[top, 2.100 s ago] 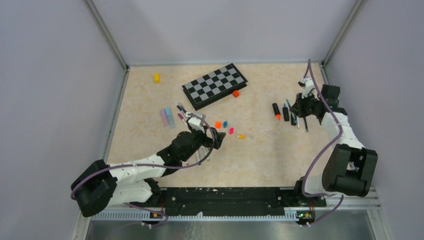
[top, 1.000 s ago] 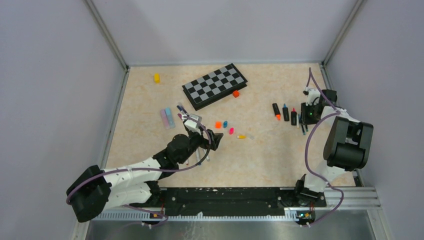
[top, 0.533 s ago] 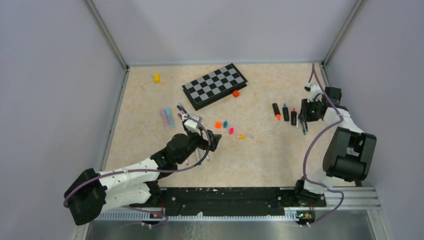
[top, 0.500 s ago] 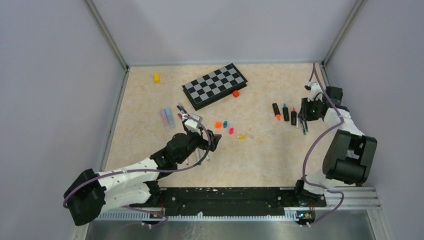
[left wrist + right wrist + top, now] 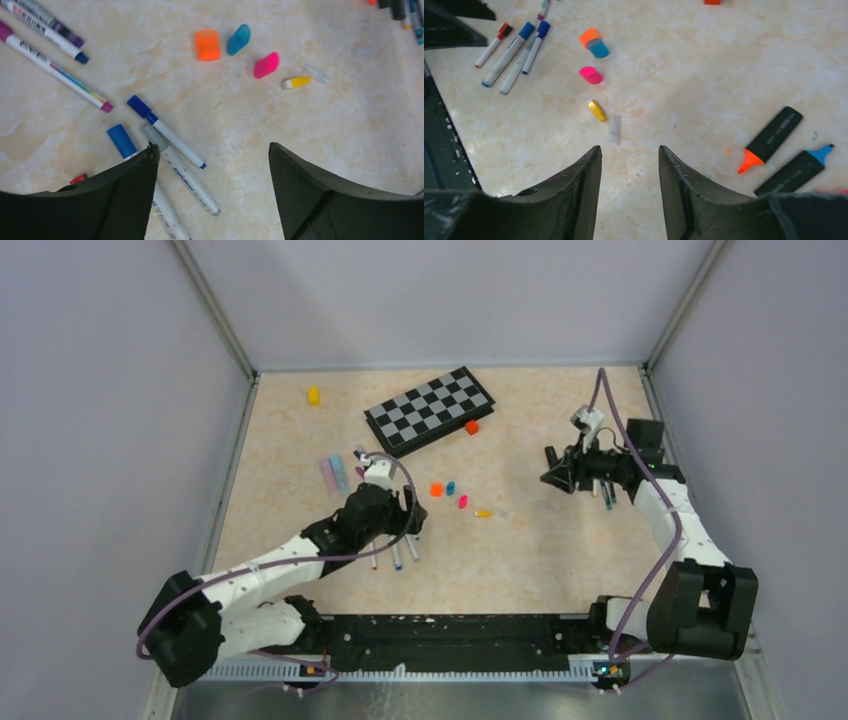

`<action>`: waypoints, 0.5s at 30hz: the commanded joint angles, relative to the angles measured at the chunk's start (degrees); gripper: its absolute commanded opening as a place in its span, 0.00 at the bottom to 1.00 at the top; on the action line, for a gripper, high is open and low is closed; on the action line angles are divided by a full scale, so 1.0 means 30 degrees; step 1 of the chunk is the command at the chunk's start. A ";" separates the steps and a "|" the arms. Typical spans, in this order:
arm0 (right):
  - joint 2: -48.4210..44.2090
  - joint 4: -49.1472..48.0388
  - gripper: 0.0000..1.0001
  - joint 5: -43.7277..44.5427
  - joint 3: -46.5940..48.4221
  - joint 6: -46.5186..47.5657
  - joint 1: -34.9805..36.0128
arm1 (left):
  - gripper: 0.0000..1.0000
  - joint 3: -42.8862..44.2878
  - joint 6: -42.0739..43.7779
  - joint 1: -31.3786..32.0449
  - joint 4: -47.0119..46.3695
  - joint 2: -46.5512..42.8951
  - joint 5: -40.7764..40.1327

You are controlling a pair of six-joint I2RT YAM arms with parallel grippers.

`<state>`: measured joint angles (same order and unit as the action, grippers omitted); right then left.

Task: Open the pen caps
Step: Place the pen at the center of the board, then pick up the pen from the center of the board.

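Note:
Several loose pen caps lie in a row mid-table: orange (image 5: 207, 44), blue (image 5: 238, 39), pink (image 5: 265, 65), yellow (image 5: 296, 82) and a clear one (image 5: 318, 73). My left gripper (image 5: 212, 146) hangs open and empty just above white-barrelled pens, one blue-capped (image 5: 165, 135) and one grey-capped (image 5: 181, 176). More pens (image 5: 50, 42) lie to its far left. My right gripper (image 5: 629, 148) is open with nothing between its fingers, close to the clear cap (image 5: 614, 128). Uncapped black highlighters with orange (image 5: 771, 139) and blue (image 5: 796, 170) tips lie to its right.
A black-and-grey chessboard (image 5: 430, 410) lies at the back centre with a small orange block (image 5: 471, 426) at its edge. A yellow block (image 5: 313, 395) sits at the back left. Lilac and light-blue pieces (image 5: 335, 475) lie left of the left gripper (image 5: 408, 523).
My right arm has swung left, away from the highlighters towards the table's middle, and its jaws have widened. My left gripper has shifted slightly down and left over the pens.

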<state>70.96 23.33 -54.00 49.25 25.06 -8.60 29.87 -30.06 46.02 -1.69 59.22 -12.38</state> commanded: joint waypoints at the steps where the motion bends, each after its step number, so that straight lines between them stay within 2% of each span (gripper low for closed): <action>1: 0.0270 0.0633 0.45 -0.0596 0.0386 0.1221 0.1820 | 0.79 0.1510 -0.3260 -0.2039 0.2444 0.2494 0.1904; 4: 0.0617 0.0971 0.45 0.0013 0.0636 0.1366 0.2424 | 0.76 0.3537 -0.3879 -0.2234 0.4475 0.4197 0.0825; 8: 0.0718 0.1144 0.45 0.0387 0.0808 0.1436 0.2673 | 0.63 0.6838 -0.4461 -0.2218 0.8108 0.6874 -0.1033; 12: 0.0689 0.1121 0.45 0.0435 0.0801 0.1489 0.2750 | 0.42 0.9663 -0.5724 -0.2194 1.1695 0.9594 -0.1588; 15: 0.0795 0.1088 0.45 0.0550 0.0780 0.1527 0.2750 | 0.37 1.1146 -0.6164 -0.2196 1.3030 1.1157 -0.1417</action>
<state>73.25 27.53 -52.36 49.19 28.18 -0.84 58.37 -44.77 39.42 26.61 88.25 -14.92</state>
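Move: The small blue marker lies about 3 cm ahead and 3 cm left of the open left hand, some 11 cm below. At the same depth, the grey marker is 3 cm back and 2 cm left of that hand, the big blue marker 3 cm back and 6 cm left, and the orange cap 12 cm ahead and 5 cm right. From the right hand, the small blue marker is 37 cm left, 5 cm back and 15 cm below; the clear cap is 12 cm left and 3 cm back, just as low. The left hand drops about 5 cm, edging left at first, then reaches forward nearly level over the small blue marker, about 5 cm in all, while its fingers tip some 30 degrees steeper and turn counter-clockwise, narrowing from almost wide open to under half open without reaching the pens. The empty right hand swings about 4 cm left towards the clear cap, easing back and down 2 cm with a slight counter-clockwise turn and its fingers still half open. ##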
